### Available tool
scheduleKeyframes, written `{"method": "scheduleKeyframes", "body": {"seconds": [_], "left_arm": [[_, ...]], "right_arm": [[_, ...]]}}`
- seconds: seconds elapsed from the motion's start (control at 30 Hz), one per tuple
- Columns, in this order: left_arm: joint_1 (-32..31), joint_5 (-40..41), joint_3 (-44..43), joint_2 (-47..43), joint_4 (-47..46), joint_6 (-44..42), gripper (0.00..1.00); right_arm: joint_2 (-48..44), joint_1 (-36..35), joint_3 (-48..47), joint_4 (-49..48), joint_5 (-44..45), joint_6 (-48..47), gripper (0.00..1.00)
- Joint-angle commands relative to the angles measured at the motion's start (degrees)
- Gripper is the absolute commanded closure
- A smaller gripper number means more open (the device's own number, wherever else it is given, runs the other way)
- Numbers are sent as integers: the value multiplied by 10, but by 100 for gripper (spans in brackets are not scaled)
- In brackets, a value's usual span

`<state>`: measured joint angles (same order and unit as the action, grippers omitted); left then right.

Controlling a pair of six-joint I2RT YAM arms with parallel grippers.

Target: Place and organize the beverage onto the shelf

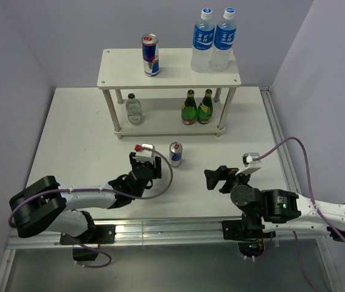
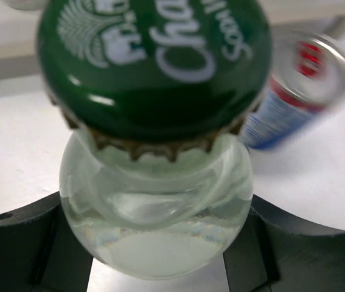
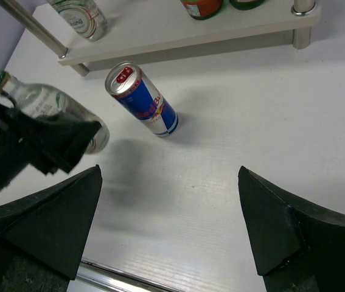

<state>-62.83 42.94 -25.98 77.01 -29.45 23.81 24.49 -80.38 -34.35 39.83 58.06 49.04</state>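
My left gripper (image 1: 146, 168) is shut on a short clear green-capped bottle (image 2: 154, 213), its green cap (image 2: 154, 67) close to the wrist camera. The right wrist view shows this bottle (image 3: 41, 102) tilted in the black fingers, its shadow on the table beneath. A blue-silver-red can (image 1: 176, 154) stands on the table just right of it, in front of the shelf (image 1: 117, 67). The top tier holds a second can (image 1: 150, 55) and two blue-labelled bottles (image 1: 202, 39). The lower tier holds one clear green-capped bottle (image 1: 134, 109). My right gripper (image 1: 221, 178) is open and empty.
Two dark green bottles (image 1: 196, 107) stand at the right of the lower tier. The shelf's silver legs (image 1: 117, 115) stand at its corners. Purple walls close in the table at the back and sides. A metal rail (image 1: 160, 228) runs along the near edge.
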Motion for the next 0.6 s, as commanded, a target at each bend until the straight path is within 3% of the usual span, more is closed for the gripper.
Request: {"method": "scheduleKeyframes", "body": {"seconds": [0.0,0.17,0.57], "left_arm": [[70,-27,-36,-20,-73,-47,100],[147,-81,-116,32,-83,-76,100],[223,-139,-319,176,-48,-128,100]], "right_arm": [[-1,-3,4,-14,23,4,0],[-1,-3,4,-14,24,4,0],[-10,-4,9,-18,23,0,0]]}}
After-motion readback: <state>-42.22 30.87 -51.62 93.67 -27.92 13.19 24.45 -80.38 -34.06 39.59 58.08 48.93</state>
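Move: A spot on the lower shelf board, between the other clear glass bottle and the green bottles, awaits the bottle in the left hand: about 21 cm ahead, neither left nor right, its surface some 8 cm lower. The clear bottle on the shelf stands about 20 cm ahead and 7 cm left, the nearer green bottle 21 cm ahead and 14 cm right; the Red Bull can on the table is 5 cm ahead, 10 cm right. From the right hand the spot lies roughly 30 cm ahead, 22 cm left and 17 cm down. The clear glass bottle, still gripped between the left fingers, is carried about 15 cm forward to the mouth of the lower shelf. The hand first swings some 4 cm left as it goes, past the can's left side, turning slightly counter-clockwise, then drifts back right while rising about 6 cm; the fingers keep their hold. ##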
